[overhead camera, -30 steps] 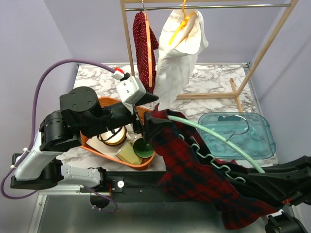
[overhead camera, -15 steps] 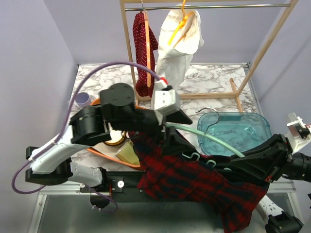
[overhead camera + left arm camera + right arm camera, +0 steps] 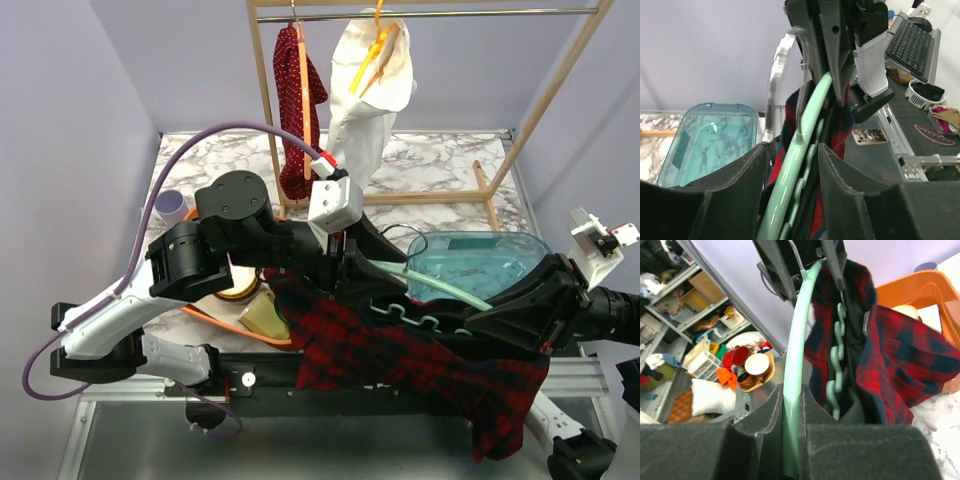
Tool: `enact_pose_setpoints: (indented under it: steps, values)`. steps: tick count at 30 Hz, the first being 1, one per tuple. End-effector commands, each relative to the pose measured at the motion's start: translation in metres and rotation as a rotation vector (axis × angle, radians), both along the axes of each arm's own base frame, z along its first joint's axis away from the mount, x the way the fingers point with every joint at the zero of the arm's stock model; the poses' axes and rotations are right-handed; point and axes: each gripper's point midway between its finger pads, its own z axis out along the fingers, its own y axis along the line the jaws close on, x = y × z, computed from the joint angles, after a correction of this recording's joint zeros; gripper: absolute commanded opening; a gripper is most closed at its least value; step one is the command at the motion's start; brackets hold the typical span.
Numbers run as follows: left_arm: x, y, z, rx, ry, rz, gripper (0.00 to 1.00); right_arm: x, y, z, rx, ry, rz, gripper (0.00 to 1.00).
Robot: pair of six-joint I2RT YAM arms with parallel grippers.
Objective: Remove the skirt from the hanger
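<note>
The red-and-black plaid skirt (image 3: 400, 360) hangs from a mint-green hanger (image 3: 440, 290) held in the air over the table's near edge. My right gripper (image 3: 492, 312) is shut on the hanger's upper bar (image 3: 800, 325), which is pinched between its pads (image 3: 775, 410). The skirt (image 3: 910, 355) drapes in front of and below the notched lower bar. My left gripper (image 3: 365, 268) is at the hanger's other end. In its wrist view the left gripper (image 3: 792, 146) straddles the hanger (image 3: 805, 150) and some skirt cloth (image 3: 840, 130), with a gap still showing on the right.
A teal plastic bin (image 3: 520, 262) sits behind the hanger on the right. An orange basket (image 3: 215, 315) with small items lies under the left arm, a purple cup (image 3: 172, 203) beside it. The wooden rack (image 3: 540, 100) holds a white garment (image 3: 375, 90) and a red one (image 3: 297, 100).
My left arm swung right from the orange basket to the hanger, and its jaws narrowed around the bar. The right arm shifted, moving hanger and skirt a little to the left.
</note>
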Motion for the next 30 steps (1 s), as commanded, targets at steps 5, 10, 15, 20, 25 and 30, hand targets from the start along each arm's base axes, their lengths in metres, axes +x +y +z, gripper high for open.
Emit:
enact_pose_setpoints:
  steps: [5, 10, 15, 20, 25, 30]
  values:
    - [0.044, 0.027, 0.006, -0.022, 0.009, 0.305, 0.00, 0.027, -0.001, 0.047, 0.068, -0.154, -0.106, 0.54]
    - [0.068, 0.077, 0.022, -0.065, -0.012, 0.510, 0.00, 0.064, -0.013, 0.050, 0.023, -0.151, -0.309, 0.90]
    - [0.071, 0.113, 0.048, -0.157, -0.002, 0.589, 0.00, 0.086, -0.022, 0.024, -0.067, -0.146, -0.405, 0.98]
    - [0.080, 0.129, 0.063, -0.212, 0.004, 0.658, 0.00, 0.097, -0.025, -0.014, -0.108, -0.209, -0.430, 0.99]
    - [0.077, 0.126, 0.065, -0.199, -0.004, 0.641, 0.00, 0.128, -0.022, -0.051, -0.146, -0.179, -0.448, 1.00]
    - [0.084, 0.116, 0.018, -0.035, -0.020, 0.661, 0.00, 0.135, -0.008, -0.082, -0.183, -0.072, -0.353, 0.97]
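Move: Both hands still hold the green hanger between them; its middle lies about 6 cm to the left hand's right and 7 cm to the right hand's left, level. The skirt's middle hangs some 12 cm below it and 8 cm nearer the base. The orange bin is roughly 20 cm ahead, 25 cm left and 42 cm below the left hand; the blue tray is about 20 cm ahead, 20 cm right and 44 cm below the right. Left hand sweeps about 13 cm left, ending shut without the hanger; right opens off it, going forward 12 cm. ##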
